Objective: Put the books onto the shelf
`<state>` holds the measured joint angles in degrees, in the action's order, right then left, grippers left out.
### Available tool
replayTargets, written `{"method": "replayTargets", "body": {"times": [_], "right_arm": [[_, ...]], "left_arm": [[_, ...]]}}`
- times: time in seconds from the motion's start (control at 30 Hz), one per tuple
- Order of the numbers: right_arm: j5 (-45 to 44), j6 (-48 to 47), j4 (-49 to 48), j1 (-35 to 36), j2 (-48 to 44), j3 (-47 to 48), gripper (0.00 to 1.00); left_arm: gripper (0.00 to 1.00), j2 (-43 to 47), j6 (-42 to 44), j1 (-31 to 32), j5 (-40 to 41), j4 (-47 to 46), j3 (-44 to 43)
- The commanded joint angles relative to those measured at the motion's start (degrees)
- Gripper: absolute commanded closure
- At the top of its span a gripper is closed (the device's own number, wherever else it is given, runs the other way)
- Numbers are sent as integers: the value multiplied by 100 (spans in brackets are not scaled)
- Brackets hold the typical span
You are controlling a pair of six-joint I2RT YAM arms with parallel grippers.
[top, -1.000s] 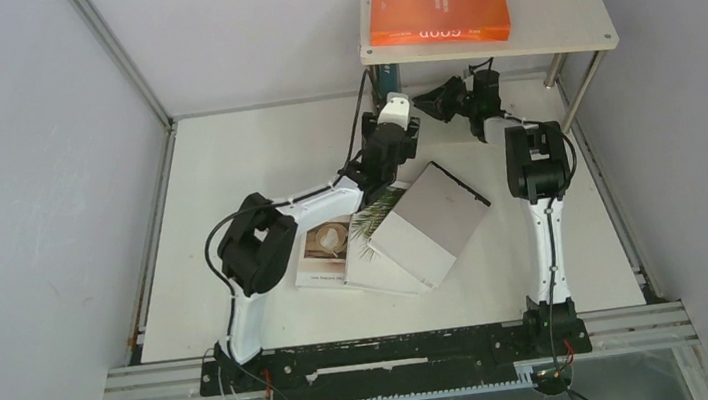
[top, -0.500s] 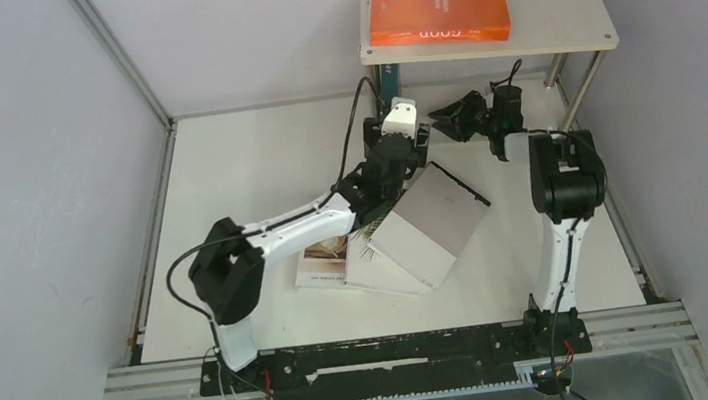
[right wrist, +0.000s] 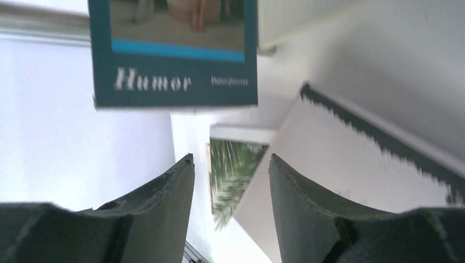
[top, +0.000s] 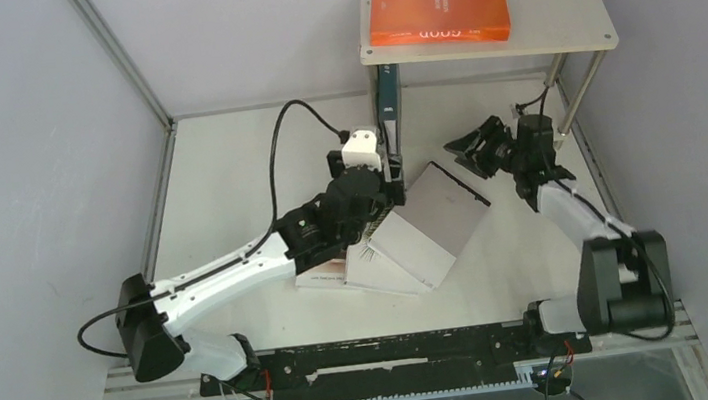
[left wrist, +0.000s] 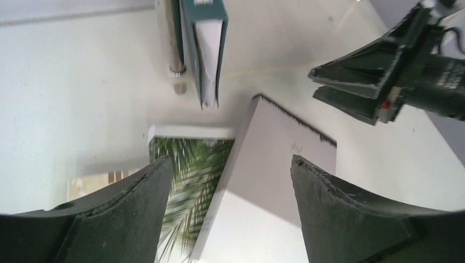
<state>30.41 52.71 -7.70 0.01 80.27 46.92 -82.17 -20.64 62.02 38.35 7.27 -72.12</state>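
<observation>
The orange book lies flat on the top board of the shelf. Under that board the teal book stands upright on its edge beside a metal leg, and no gripper holds it. The grey-white book tops a loose pile over the palm-leaf book. The coffee-cup book is mostly hidden under my left arm. My left gripper hangs open above the pile. My right gripper is open and empty, right of the teal book.
The shelf's right legs stand near my right wrist. Grey walls enclose the white table on the left, back and right. A black rail with both arm bases runs along the near edge.
Both arms have drawn back from the teal book, the left toward the near left, the right to the right. The right jaws have widened. The teal book stays standing.
</observation>
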Motion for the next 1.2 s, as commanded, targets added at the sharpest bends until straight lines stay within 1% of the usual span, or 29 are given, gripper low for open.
{"method": "replayTargets", "body": {"times": [0.0, 0.23, 0.4, 0.5, 0.63, 0.77, 0.93, 1.07, 1.1, 1.17], "right_arm": [[-599, -557, 1181, 284, -1134, -650, 40], [-1314, -246, 2053, 830, -3431, -1894, 38], [-1870, 411, 2836, 1131, -5149, -2566, 24], [-2019, 793, 3156, 1295, -5946, -2949, 23], [-2163, 1209, 3405, 1600, -6377, -3295, 22], [-2498, 1514, 3418, 2027, -6417, -3573, 21], [-2712, 1934, 3042, 2408, -6421, -4079, 21], [-2744, 2110, 2670, 2496, -6475, -4386, 19], [-2732, 2136, 2568, 2501, -6479, -4457, 15], [-2711, 2227, 2317, 2498, -6487, -4632, 13]], "left_arm": [[17, 599, -748, 168, -70, 643, 594], [16, 1441, -1272, 297, -161, 846, 1380], [16, 1754, -1533, 343, -312, 903, 1752], [16, 1847, -1613, 385, -382, 932, 1889], [16, 1908, -1649, 416, -420, 984, 1913], [15, 1959, -1598, 416, -419, 1043, 1895], [15, 1975, -1551, 417, -425, 1084, 1876], [13, 1986, -1476, 416, -383, 1112, 1851], [13, 1986, -1449, 415, -365, 1110, 1853], [12, 1965, -1398, 416, -355, 1105, 1826]]}}
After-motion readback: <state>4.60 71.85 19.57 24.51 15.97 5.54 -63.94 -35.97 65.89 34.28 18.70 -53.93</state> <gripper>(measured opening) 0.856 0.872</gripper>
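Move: The grey-and-white book, flat on the table, lies about 12 cm back and 7 cm left of my right hand, some 15 cm below; from my left hand it is 3 cm back, 7 cm right and 27 cm down. The palm-leaf book lies 11 cm left of it. The teal book stands under the shelf, its middle about 12 cm ahead of my right hand and 13 cm left. The coffee book lies about 13 cm left and 5 cm back of my left hand. I draw my right hand back some 20 cm from beside the teal book, sinking about 11 cm mostly late in the move, tip it down a little and open its fingers wider, to reach the right-hand near edge of the grey-and-white book. Meanwhile I ease my left hand, still wide open, back, down and left and tip it down, to hover above the palm-leaf book. ##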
